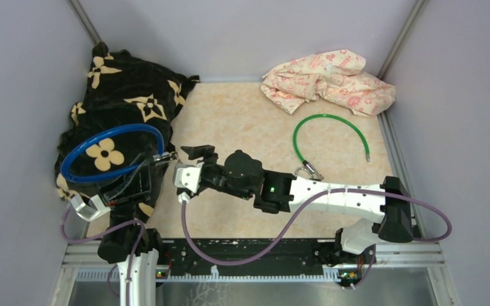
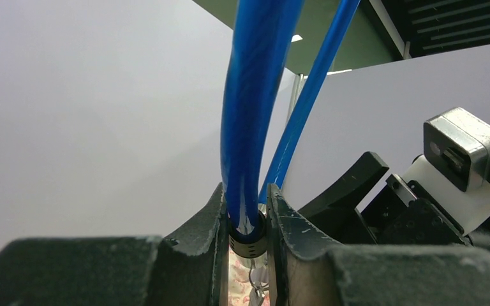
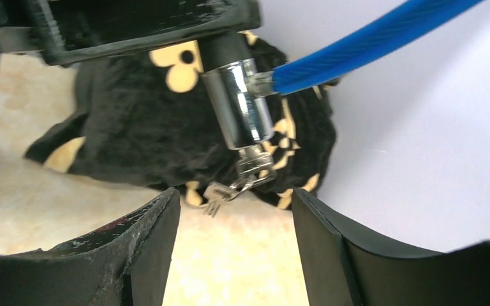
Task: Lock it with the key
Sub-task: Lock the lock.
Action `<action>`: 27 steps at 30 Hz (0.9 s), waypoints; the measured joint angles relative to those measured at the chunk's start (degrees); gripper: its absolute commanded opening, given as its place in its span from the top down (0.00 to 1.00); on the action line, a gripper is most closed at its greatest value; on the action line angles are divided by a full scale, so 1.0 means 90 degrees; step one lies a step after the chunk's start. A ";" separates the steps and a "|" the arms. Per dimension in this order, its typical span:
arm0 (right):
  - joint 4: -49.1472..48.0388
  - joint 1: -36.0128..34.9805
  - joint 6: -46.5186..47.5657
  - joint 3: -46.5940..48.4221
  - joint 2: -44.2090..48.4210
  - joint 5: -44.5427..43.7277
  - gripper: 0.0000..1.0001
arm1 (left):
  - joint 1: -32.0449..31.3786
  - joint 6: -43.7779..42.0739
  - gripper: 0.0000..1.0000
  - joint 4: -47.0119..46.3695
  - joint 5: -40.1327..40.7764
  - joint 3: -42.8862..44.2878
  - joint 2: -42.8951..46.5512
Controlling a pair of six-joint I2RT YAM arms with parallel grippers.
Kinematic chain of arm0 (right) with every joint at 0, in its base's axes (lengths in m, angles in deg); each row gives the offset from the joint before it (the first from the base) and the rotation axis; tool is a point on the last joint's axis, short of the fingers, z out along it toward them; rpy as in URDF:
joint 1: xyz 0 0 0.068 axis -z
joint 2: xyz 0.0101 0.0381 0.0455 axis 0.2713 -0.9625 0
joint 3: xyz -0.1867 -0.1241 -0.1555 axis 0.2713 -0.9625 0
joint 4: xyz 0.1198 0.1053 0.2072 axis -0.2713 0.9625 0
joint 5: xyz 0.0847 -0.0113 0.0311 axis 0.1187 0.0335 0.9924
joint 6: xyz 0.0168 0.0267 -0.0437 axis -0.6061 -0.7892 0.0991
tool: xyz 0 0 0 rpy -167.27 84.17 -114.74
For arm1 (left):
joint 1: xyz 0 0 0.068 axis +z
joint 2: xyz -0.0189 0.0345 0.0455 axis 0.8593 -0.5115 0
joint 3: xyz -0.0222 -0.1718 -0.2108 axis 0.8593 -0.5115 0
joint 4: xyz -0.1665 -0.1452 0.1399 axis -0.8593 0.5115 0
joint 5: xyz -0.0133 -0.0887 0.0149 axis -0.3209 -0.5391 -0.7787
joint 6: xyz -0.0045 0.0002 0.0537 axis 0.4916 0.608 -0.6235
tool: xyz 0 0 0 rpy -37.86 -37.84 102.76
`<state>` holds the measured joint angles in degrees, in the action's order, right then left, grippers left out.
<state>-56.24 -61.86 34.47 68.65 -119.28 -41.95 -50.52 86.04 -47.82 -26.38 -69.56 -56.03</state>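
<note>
A blue cable lock [image 1: 111,153] is held up over the left side of the table. My left gripper [image 2: 249,223] is shut on its black collar [image 2: 249,245], where the blue cable [image 2: 255,95] enters. In the right wrist view the chrome lock cylinder [image 3: 239,105] hangs from the left gripper's fingers [image 3: 134,25]. The key [image 3: 252,167] sticks out of its lower end, with a spare key [image 3: 220,191] dangling on a ring. My right gripper [image 3: 236,236] stands open just short of the key and touches nothing. From above, the right gripper [image 1: 182,162] sits right beside the left gripper [image 1: 159,158].
A black cloth with beige flowers [image 1: 134,89] is heaped at the back left, under the blue loop. A pink-patterned cloth [image 1: 328,80] lies at the back right. A green cable lock [image 1: 328,131] with its keys [image 1: 309,171] lies on the table by the right arm. Grey walls enclose three sides.
</note>
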 measured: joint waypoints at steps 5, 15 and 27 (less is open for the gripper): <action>-0.0690 -0.0146 0.0447 -0.0053 0.0005 -0.0782 0.44 | 0.0002 0.0000 1.00 0.0007 -0.0010 0.0000 0.0000; -0.1083 -0.0629 0.0886 -0.0056 0.0000 -0.1200 0.58 | 0.0002 0.0002 1.00 0.0032 -0.0019 0.0000 0.0000; -0.0986 -0.0648 0.0947 0.0000 -0.0469 -0.1263 0.73 | 0.0007 0.0002 1.00 0.0078 -0.0010 0.0000 0.0002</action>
<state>-65.11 -67.69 42.99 68.65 -123.49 -53.32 -50.46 86.06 -47.12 -26.47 -69.56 -56.00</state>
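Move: The keys hang from the lock about 3 cm to the left of the right hand, roughly 1 cm ahead and 1 cm above. The lock barrel is some 5 cm to the right hand's left, 1 cm back and 3 cm up; the blue cable's loop centres about 16 cm left, 1 cm ahead and 4 cm up. From the left hand, the keys are about 6 cm to the right, 4 cm ahead and 3 cm below. Keep the left gripper clamped on the lock and still. Lift the right gripper about 4 cm, easing slightly forward and then back past its start, then bring it down some 3 cm and left about 2 cm to the hanging keys, turning the wrist some 10 degrees. Narrow the fingers to less than half their opening on the way, without yet clamping on a key. ##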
